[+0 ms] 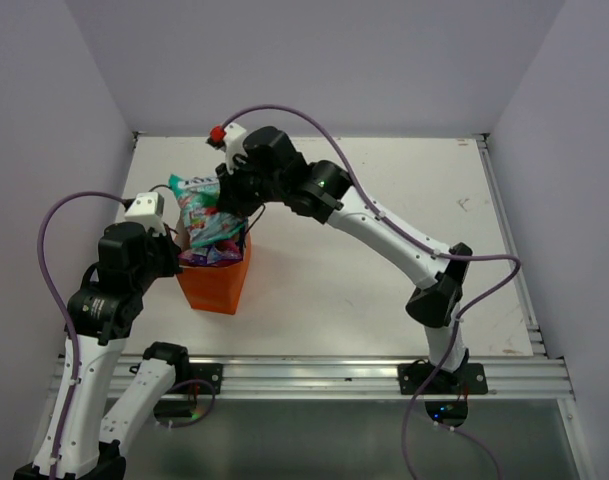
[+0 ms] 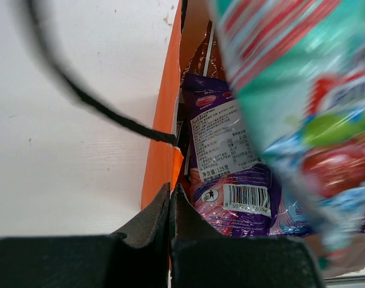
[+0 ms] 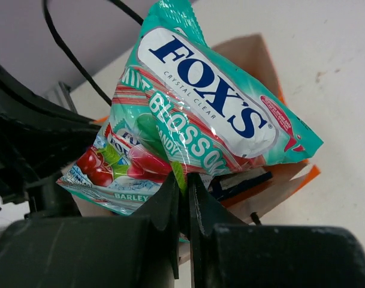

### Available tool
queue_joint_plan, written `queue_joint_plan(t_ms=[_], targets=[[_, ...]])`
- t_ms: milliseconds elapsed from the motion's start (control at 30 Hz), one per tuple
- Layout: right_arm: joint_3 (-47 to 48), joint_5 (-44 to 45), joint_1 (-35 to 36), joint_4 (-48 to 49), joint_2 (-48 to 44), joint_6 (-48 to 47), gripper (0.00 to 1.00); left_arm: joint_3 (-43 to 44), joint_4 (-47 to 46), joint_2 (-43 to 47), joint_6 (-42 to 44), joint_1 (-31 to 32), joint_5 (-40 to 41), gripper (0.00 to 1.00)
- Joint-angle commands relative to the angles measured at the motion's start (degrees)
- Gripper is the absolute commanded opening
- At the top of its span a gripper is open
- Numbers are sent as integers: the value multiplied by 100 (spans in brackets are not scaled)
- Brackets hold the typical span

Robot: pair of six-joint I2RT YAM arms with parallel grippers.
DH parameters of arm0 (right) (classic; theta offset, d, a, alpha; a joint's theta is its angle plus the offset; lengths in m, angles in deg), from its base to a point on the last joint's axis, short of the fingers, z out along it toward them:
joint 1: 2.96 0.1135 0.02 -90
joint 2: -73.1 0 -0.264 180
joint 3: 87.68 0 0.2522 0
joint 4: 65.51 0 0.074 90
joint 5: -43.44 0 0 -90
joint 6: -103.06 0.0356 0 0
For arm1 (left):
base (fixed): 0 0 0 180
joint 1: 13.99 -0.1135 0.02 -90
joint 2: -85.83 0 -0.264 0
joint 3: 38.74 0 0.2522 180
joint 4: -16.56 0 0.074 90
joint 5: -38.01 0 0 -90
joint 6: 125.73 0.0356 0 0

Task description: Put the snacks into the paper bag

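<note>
The orange paper bag (image 1: 216, 287) stands upright at the left of the table. My left gripper (image 1: 176, 248) is shut on its left wall (image 2: 161, 150), right at the rim, with a black cord handle (image 2: 98, 105) looping away beside it. Inside lie a purple packet (image 2: 230, 198) and a reddish-brown packet (image 2: 203, 57) behind it. My right gripper (image 1: 231, 208) is shut on the right side of the green-white-pink sweets packet (image 3: 200, 108), which hangs tilted over the bag's open mouth (image 3: 272, 192). That packet (image 1: 198, 200) fills the right of the left wrist view (image 2: 302, 90).
The white table (image 1: 384, 280) stretches out to the right of the bag. An aluminium rail (image 1: 314, 375) runs along the near edge. Pale walls close in the left, back and right. Purple cables arc above both arms.
</note>
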Motion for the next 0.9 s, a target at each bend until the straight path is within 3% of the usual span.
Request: queue_joint_plan(t_ms=[0,167,300,533,567,600,633,667,733,867], targets=[[-139,-339,156,-179,60,196,0,95,-118,38,103,46,-117,0],[212,-155,235,-865,559,301,0,95,-110,73,94,46,-109,0],[1098,47,288,-1708,1027,161,0,104,-110,99,94,46,-100,0],[1224,92,297,-2035,1326,240,0,95,-110,152,85,46,-73,0],[1250,66,306,-2079,1352,240,4,87,-110,152,85,46,-73,0],[1259,5,306,-2105,1352,205,22,87,-110,144,85,46,-82,0],[1267,13,306,-2088,1309,135,67,95,-110,152,85,46,-82,0],[1268,30,323,-2027,1248,99,76,95,-110,144,94,46,-82,0],[1259,83,315,-1667,959,21,89,87,-118,144,94,55,-100,0],[1390,425,315,-1069,352,-15,93,95,-118,126,94,63,-109,0]])
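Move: The Fox's packet is already in the right fingers. The paper bag's mouth, where it is going, lies some 11 cm below that hand, about 3 cm back and 4 cm to its left. Inside, the purple packet sits about 17 cm below the hand, 4 cm back and 3 cm left; the left fingertips on the rim are roughly 8 cm back, 11 cm left and 11 cm below. From the left hand, the mouth's middle is about 6 cm ahead, 7 cm right, near level. The Fox's packet is lowered into the paper bag's mouth by the right hand, quickly at first and then easing, about 10 cm down with a slight drift back, while its left-pointing fingers tip down some 20 degrees. Near the lowest point the fingers spread wide and let go, then start to rise by about a centimetre. The left fingers keep their pinch on the bag's rim, almost still. ##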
